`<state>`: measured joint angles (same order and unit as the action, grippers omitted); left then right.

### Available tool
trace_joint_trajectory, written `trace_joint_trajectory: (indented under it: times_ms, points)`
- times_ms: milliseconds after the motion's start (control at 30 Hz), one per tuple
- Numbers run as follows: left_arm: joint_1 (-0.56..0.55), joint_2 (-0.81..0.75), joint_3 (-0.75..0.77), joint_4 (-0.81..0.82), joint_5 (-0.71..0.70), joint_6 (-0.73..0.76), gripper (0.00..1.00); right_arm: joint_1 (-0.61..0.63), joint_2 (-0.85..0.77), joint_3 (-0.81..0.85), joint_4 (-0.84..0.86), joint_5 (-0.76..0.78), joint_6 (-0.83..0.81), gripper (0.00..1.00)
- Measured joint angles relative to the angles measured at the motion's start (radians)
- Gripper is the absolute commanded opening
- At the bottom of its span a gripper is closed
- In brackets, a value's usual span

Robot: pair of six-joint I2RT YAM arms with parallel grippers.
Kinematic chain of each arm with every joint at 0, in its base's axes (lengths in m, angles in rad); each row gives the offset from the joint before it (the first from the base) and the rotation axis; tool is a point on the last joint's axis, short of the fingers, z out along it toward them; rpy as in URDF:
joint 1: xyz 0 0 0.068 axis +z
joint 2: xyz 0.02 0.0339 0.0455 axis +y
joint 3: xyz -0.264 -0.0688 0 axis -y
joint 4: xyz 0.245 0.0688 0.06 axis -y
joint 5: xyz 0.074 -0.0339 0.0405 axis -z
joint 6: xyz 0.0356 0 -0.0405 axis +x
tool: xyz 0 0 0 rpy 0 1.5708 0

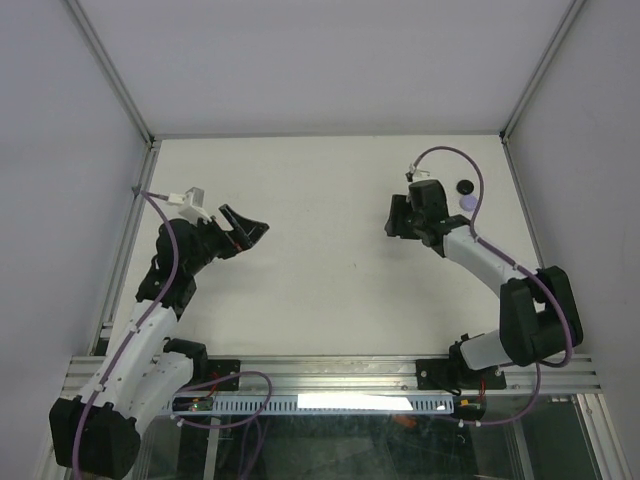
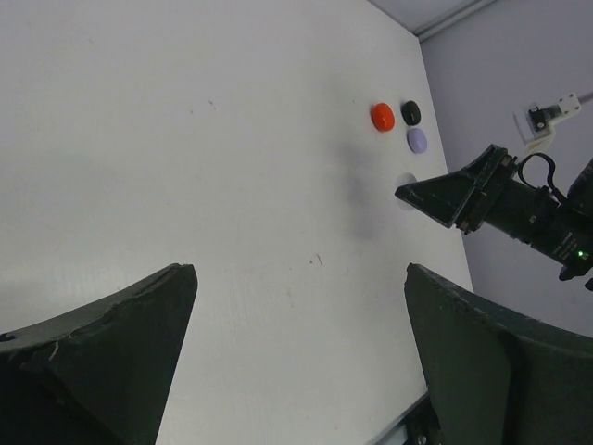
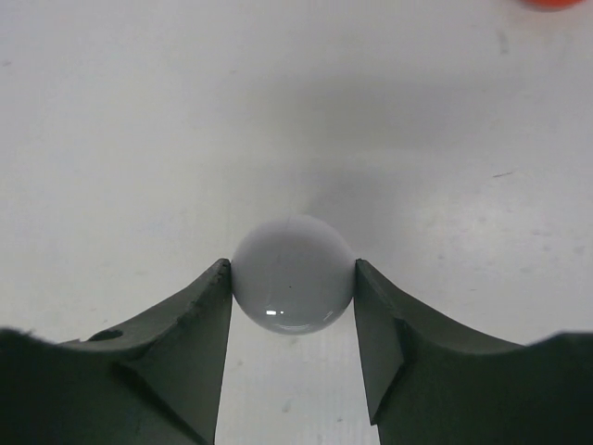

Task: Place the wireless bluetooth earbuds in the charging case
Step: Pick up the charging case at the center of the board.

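Note:
In the right wrist view a white earbud (image 3: 293, 243), round and glossy, is held above the table with both fingertips of my right gripper (image 3: 292, 271) pressed against its sides. From the left wrist view, the red earbud (image 2: 382, 117), black earbud (image 2: 410, 112) and lavender earbud (image 2: 417, 140) lie close together just beyond the right gripper (image 2: 409, 193). From above, the black earbud (image 1: 463, 186) and lavender earbud (image 1: 467, 203) show beside the right gripper (image 1: 398, 220). My left gripper (image 1: 250, 228) hovers wide open and empty at the left. The charging case is out of view.
White table (image 1: 320, 290) bounded by metal-framed walls at the back and sides. A metal rail (image 1: 330, 375) runs along the near edge by both arm bases. The red earbud's edge (image 3: 554, 3) peeks in at the right wrist view's top right.

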<state>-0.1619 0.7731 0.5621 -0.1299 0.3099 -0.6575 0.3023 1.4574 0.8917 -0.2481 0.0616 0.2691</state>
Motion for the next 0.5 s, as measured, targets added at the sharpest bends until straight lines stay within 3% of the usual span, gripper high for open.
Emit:
trace_joint_trajectory:
  times_ms: [200, 500]
  points:
    - [-0.165, 0.082, -0.024, 0.074, -0.051, -0.105, 0.99, 0.182, -0.108, -0.046, 0.082, -0.009, 0.045, 0.50]
    - [-0.245, 0.164, -0.035, 0.238, -0.084, -0.223, 0.91, 0.412, -0.194, -0.140, 0.298, 0.007, 0.070, 0.51]
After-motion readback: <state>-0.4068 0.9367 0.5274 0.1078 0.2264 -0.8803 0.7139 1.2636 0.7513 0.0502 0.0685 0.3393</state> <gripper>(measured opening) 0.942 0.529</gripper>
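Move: The charging case is already pinched between the right hand's fingertips. From that hand, the left hand's open gripper is about 38 cm to the left, 7 cm back and 11 cm higher. The red disc lies about 13 cm ahead, 9 cm right and 8 cm below the right hand; the purple disc is 11 cm ahead and 21 cm right, equally low. From the left hand, the case is about 38 cm right, 7 cm ahead and 11 cm lower. Leftward at a brisk pace, the right hand carries the pinched case about 15 cm towards the left gripper, drawing back and rising some 6 cm each, while it turns counter-clockwise by 20 degrees and its fingers tip up. The left hand comes about 7 cm to the right to meet it, fingers staying wide open and wrist rolling slightly left side down. ##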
